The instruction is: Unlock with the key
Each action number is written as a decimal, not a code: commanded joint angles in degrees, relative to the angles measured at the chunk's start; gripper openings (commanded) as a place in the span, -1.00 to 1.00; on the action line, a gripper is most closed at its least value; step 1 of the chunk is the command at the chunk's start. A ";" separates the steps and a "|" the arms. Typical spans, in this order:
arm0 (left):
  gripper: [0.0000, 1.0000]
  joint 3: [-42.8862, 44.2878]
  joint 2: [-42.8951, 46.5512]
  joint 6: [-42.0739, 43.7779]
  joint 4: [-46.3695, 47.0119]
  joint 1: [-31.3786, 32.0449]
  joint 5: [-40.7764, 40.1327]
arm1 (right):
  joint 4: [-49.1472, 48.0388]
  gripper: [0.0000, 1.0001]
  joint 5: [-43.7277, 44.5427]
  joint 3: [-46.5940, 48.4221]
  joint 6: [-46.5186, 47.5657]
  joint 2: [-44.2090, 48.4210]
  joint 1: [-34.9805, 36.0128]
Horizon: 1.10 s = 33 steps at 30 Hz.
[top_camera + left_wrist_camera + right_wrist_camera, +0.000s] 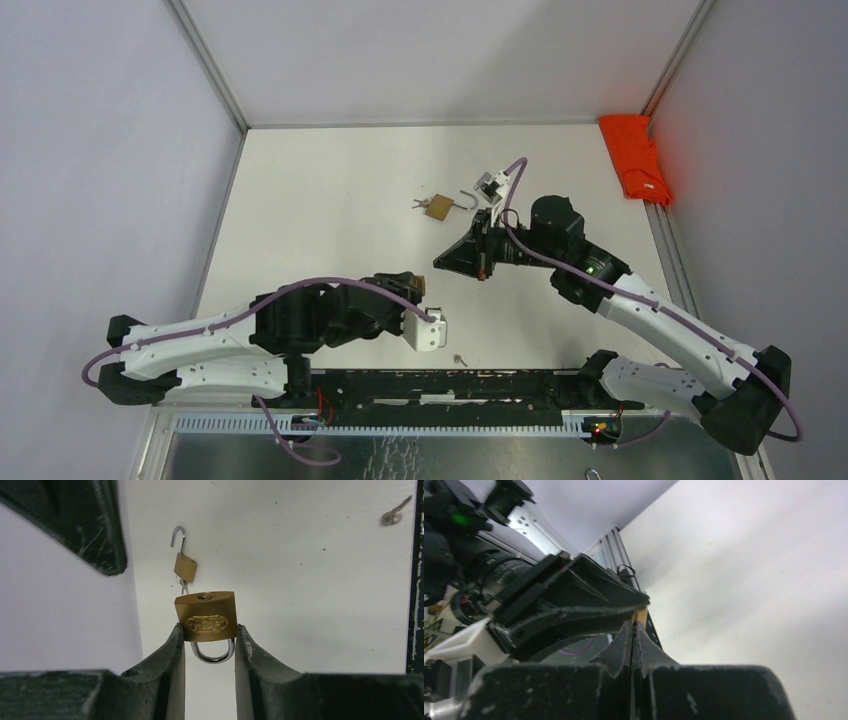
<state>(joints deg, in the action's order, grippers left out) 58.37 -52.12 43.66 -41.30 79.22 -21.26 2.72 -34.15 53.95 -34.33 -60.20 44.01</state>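
A brass padlock [206,616] with its shackle closed sits between my left gripper's [207,630] fingers, keyhole end pointing away. My left gripper is shut on its sides. From above, this padlock [422,284] is just left of my right gripper [438,263]. The right gripper [633,626] is shut, its tips a little way off from the padlock's brass edge [640,615]; no key shows between them. A loose key [459,358] lies near the table's front edge, and it is the key [395,514] at the top right of the left wrist view.
A second brass padlock [437,207] lies farther back on the table with its shackle swung open and keys hanging from it. An orange cloth [635,155] rests at the back right by the wall. A black rail [450,385] runs along the near edge.
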 commanded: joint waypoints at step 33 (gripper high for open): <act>-0.96 -13.52 13.27 -48.63 16.65 -19.81 0.08 | 24.07 -0.31 25.77 -11.15 21.74 -13.56 19.24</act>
<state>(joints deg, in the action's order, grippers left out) 44.25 -40.84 -0.25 -28.49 59.53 -18.90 24.99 -11.88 39.33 -13.58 -72.58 61.45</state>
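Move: From the right hand the key lies about 9 cm back, 4 cm to the right and some 30 cm below, by the table's near edge. The small padlock in the left hand is roughly 3 cm left, 4 cm back and 5 cm below; the large padlock lies some 24 cm ahead, level sideways and 30 cm below. From the left hand, the key is about 7 cm back, 9 cm right and 25 cm below. Right hand sinks some 25 cm, opening and tipping down towards the key; left swings the small padlock away forward-left. ##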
